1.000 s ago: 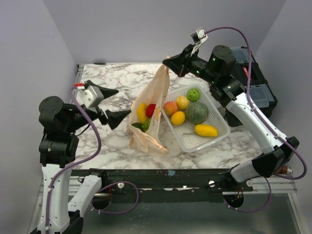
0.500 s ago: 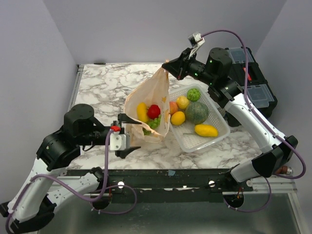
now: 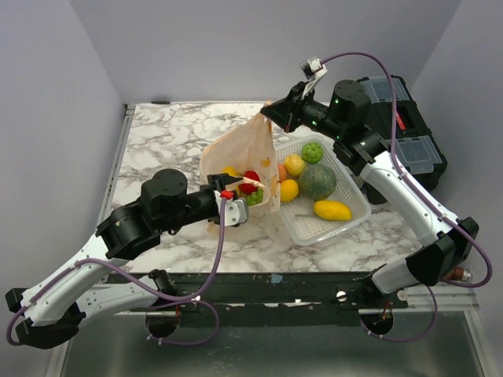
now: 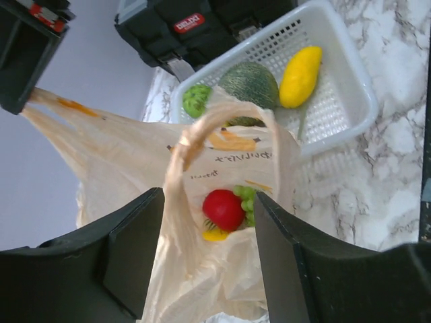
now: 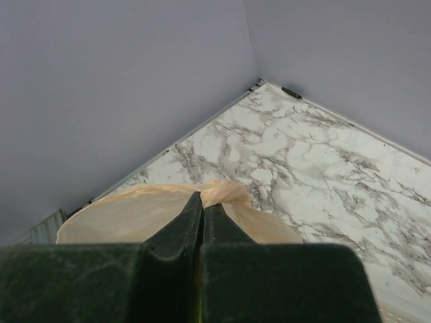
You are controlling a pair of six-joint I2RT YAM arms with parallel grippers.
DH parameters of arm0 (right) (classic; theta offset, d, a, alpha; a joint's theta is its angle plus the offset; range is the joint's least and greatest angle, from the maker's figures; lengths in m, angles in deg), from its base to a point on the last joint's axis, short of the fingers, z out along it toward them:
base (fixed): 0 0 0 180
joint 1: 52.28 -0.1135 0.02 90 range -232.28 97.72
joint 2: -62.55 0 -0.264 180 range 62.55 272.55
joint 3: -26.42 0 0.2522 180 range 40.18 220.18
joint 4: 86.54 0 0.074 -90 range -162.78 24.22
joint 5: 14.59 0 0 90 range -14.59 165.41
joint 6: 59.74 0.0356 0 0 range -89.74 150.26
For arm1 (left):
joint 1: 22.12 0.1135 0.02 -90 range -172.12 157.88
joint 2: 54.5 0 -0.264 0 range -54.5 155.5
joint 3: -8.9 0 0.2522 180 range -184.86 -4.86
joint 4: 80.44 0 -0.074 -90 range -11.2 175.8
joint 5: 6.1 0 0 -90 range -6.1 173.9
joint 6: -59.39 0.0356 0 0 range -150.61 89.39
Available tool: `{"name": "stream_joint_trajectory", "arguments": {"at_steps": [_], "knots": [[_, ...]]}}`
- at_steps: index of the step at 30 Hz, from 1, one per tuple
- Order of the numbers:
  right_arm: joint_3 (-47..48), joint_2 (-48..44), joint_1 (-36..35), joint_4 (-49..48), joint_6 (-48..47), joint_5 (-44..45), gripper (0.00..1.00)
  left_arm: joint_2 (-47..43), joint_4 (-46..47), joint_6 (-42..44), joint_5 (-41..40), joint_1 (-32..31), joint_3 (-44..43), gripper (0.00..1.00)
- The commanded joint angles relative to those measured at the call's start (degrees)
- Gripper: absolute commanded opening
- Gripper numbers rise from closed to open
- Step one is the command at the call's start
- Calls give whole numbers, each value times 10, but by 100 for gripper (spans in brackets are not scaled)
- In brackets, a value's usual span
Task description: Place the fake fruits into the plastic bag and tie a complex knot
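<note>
The pale-orange plastic bag (image 3: 245, 153) stands on the marble table, pulled up by one handle. My right gripper (image 3: 269, 112) is shut on that handle; a bunched lump of plastic (image 5: 225, 194) sticks out past its tips (image 5: 203, 202), and whether it is a knot I cannot tell. My left gripper (image 3: 229, 194) is at the bag's near side, its jaws apart around the other handle loop (image 4: 202, 134), with bag plastic between the fingers (image 4: 138, 249). Inside the bag lie a red fruit (image 4: 223, 208), green grapes (image 4: 248, 200) and a yellow fruit (image 3: 229, 172).
A white lattice basket (image 3: 352, 217) stands right of the bag, touching it. It holds a melon (image 3: 317, 181), a yellow mango (image 3: 332, 210), a bumpy green fruit (image 3: 312, 151) and several small round fruits. A black toolbox (image 3: 413, 145) sits behind my right arm.
My left arm swung in from the left to the bag's near side, and its jaws have narrowed around the near handle loop. The right gripper kept holding the bag up.
</note>
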Motion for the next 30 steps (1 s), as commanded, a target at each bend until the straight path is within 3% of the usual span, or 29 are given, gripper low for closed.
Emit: {"name": "stream_joint_trajectory", "arguments": {"at_steps": [1,8,12,15,17,19,20,26,30], "knots": [[-1,-2,3,-2,-1,-16,1,-5,59,-21,-36,-3,-8,57],[-6,-5,3,-5,2,-19,1,34,58,-53,-59,-3,-21,56],[-8,-9,3,-3,1,-17,1,57,60,-77,-75,-2,-31,47],[-6,-8,3,-4,13,-36,1,71,47,-141,-53,18,-55,39],[-3,-8,3,-11,25,-59,1,79,28,-192,-11,55,-80,28],[4,-6,3,-16,33,-75,1,73,32,-240,46,117,-91,7],[8,-5,3,-17,36,-80,1,63,42,-260,84,150,-94,1],[44,-2,2,-43,63,-100,1,12,90,-335,116,325,-129,0],[87,-2,1,-67,120,-120,1,13,93,-434,172,478,-169,0]]}}
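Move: The left hand's half-open fingers straddle the plastic bag's loose rim; the spot to be pinched is about 4 cm ahead and 2 cm right, at the same height. The bag corner in the right fingers is about 18 cm ahead, 8 cm right and 6 cm higher. Inside the bag the tomato sits some 4 cm ahead, 7 cm right and 20 cm below. From the right hand, the rim spot is about 14 cm back, 6 cm left and 6 cm lower. The left fingers close on the loose rim after easing some 4 cm forward and slightly right, then haul it about 11 cm left, 10 cm up and 5 cm farther forward. As they pull, the fingertips swing counter-clockwise and tip upward, some 30 degrees each. The shut right hand keeps its pinch on the other corner, drawing back and rising about 3 cm late on. ##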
